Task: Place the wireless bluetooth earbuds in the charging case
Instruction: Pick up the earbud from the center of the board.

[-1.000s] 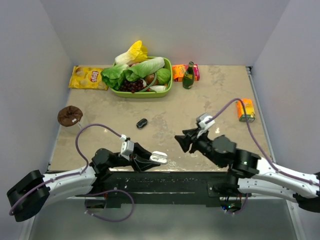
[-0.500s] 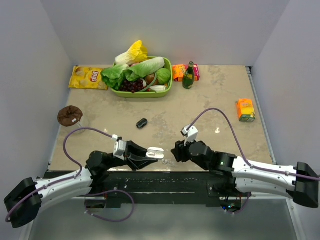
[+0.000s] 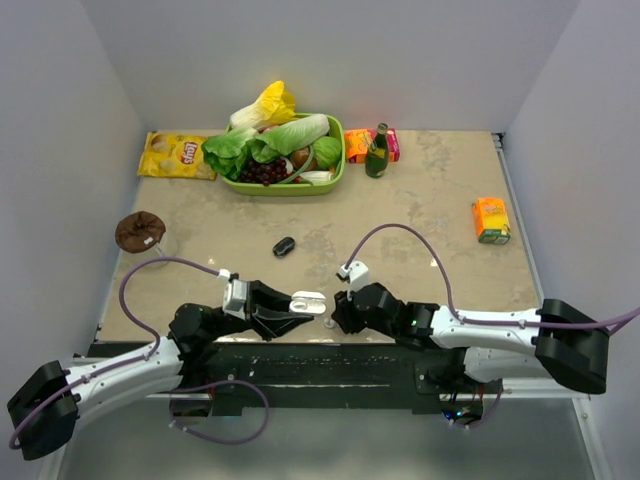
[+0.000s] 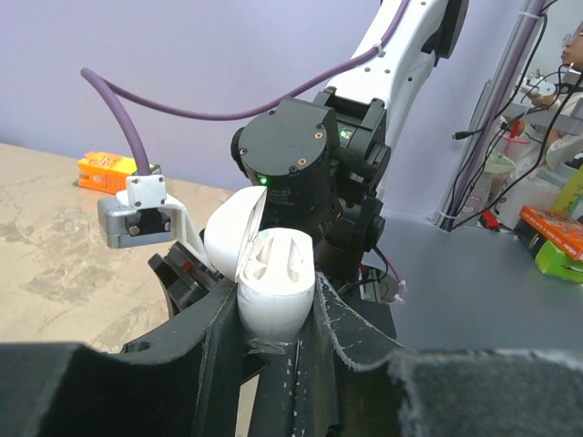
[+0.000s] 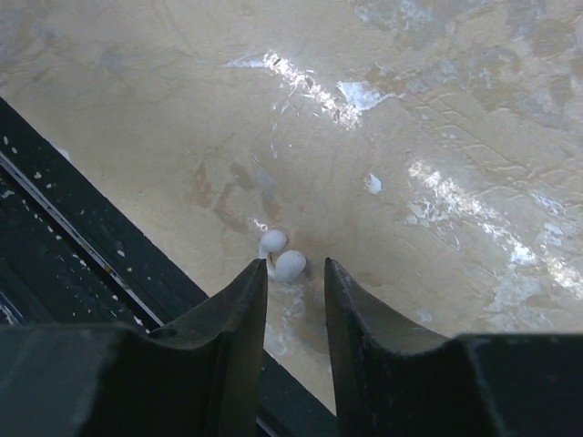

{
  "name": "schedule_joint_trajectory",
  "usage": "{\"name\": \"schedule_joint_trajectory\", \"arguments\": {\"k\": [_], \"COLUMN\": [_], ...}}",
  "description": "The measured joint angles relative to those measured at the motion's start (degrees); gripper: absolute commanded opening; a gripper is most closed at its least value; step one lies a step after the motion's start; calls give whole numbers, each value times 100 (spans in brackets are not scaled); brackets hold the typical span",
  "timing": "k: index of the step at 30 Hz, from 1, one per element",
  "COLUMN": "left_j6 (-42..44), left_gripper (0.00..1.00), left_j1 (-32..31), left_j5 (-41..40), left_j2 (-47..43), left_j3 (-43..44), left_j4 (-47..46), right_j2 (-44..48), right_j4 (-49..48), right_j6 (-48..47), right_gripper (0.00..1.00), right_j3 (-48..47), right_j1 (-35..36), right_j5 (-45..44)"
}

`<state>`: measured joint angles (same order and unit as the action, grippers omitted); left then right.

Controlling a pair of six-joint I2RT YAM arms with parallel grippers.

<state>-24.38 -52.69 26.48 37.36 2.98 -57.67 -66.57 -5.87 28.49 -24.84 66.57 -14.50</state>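
My left gripper (image 4: 276,314) is shut on a white oval charging case (image 4: 273,282), held up with its lid hinged open and both sockets showing empty; in the top view the case (image 3: 308,301) hangs over the table near its front edge. Two whitish earbuds (image 5: 282,258) lie touching each other on the table, close to the black front rail. My right gripper (image 5: 293,269) hovers low right over them, open, its fingertips either side of the nearer bud with a gap on both sides. From above, the right gripper (image 3: 335,315) sits just right of the case.
A small black oval case (image 3: 284,246) lies mid-table. At the back stand a green basket (image 3: 283,188) of vegetables, a chips bag (image 3: 177,155), a green bottle (image 3: 377,151) and an orange-pink box (image 3: 358,145). An orange carton (image 3: 490,220) sits right, a brown lump (image 3: 139,231) left.
My right arm has swung left and down to the front edge, over the earbuds, and its jaws have narrowed. The left arm with the case has shifted slightly left.
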Motion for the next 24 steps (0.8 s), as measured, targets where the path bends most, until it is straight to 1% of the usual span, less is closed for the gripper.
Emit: {"name": "schedule_joint_trajectory", "arguments": {"k": [2, 3, 6, 7, 15, 24], "left_j6": [0, 0, 2, 2, 13, 11], "left_gripper": [0, 0, 0, 0, 0, 0], "left_j1": [0, 0, 0, 0, 0, 0], "left_j5": [-17, -26, -44, -52, -116, -118], "left_j2": [-52, -76, -157, -181, -271, -173], "left_j3": [0, 0, 0, 0, 0, 0], "left_j4": [22, 48, 155, 181, 323, 310], "right_j2": [-125, -203, -442, -503, -704, -833], "right_j4": [-157, -232, -424, -496, -863, -903], "right_j6": [-22, -24, -11, 0, 70, 219], "right_gripper": [19, 12, 5, 1, 0, 0], "right_j3": [0, 0, 2, 13, 87, 146], "right_j1": [-42, -63, -76, -76, -74, -74], "right_j5": [133, 227, 417, 509, 896, 1115]}}
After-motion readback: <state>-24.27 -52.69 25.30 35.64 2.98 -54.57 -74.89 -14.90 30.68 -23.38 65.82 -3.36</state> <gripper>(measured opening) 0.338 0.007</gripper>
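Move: The right hand, empty, has the earbud roughly 3 cm to its left, 1 cm ahead and 3 cm below. The table's near edge runs about 4 cm back of the hand and a little below it. The open charging case, held in the left gripper, hangs some 7 cm to the right hand's left, 5 cm back and 16 cm above. From the left hand the earbud lies about 6 cm ahead, 5 cm to the right and 20 cm below. No grip on the earbud: the right fingers shut empty from about a third open while the hand slides left and sinks beside it. The hand then draws back towards the near edge, still easing down, ending about 2.5 cm left, back and lower, its wrist turned some 10 degrees, tipping down and counter-clockwise. The closed tips finish close to the earbud; contact can't be seen. The left hand keeps holding the open case nearly still. ##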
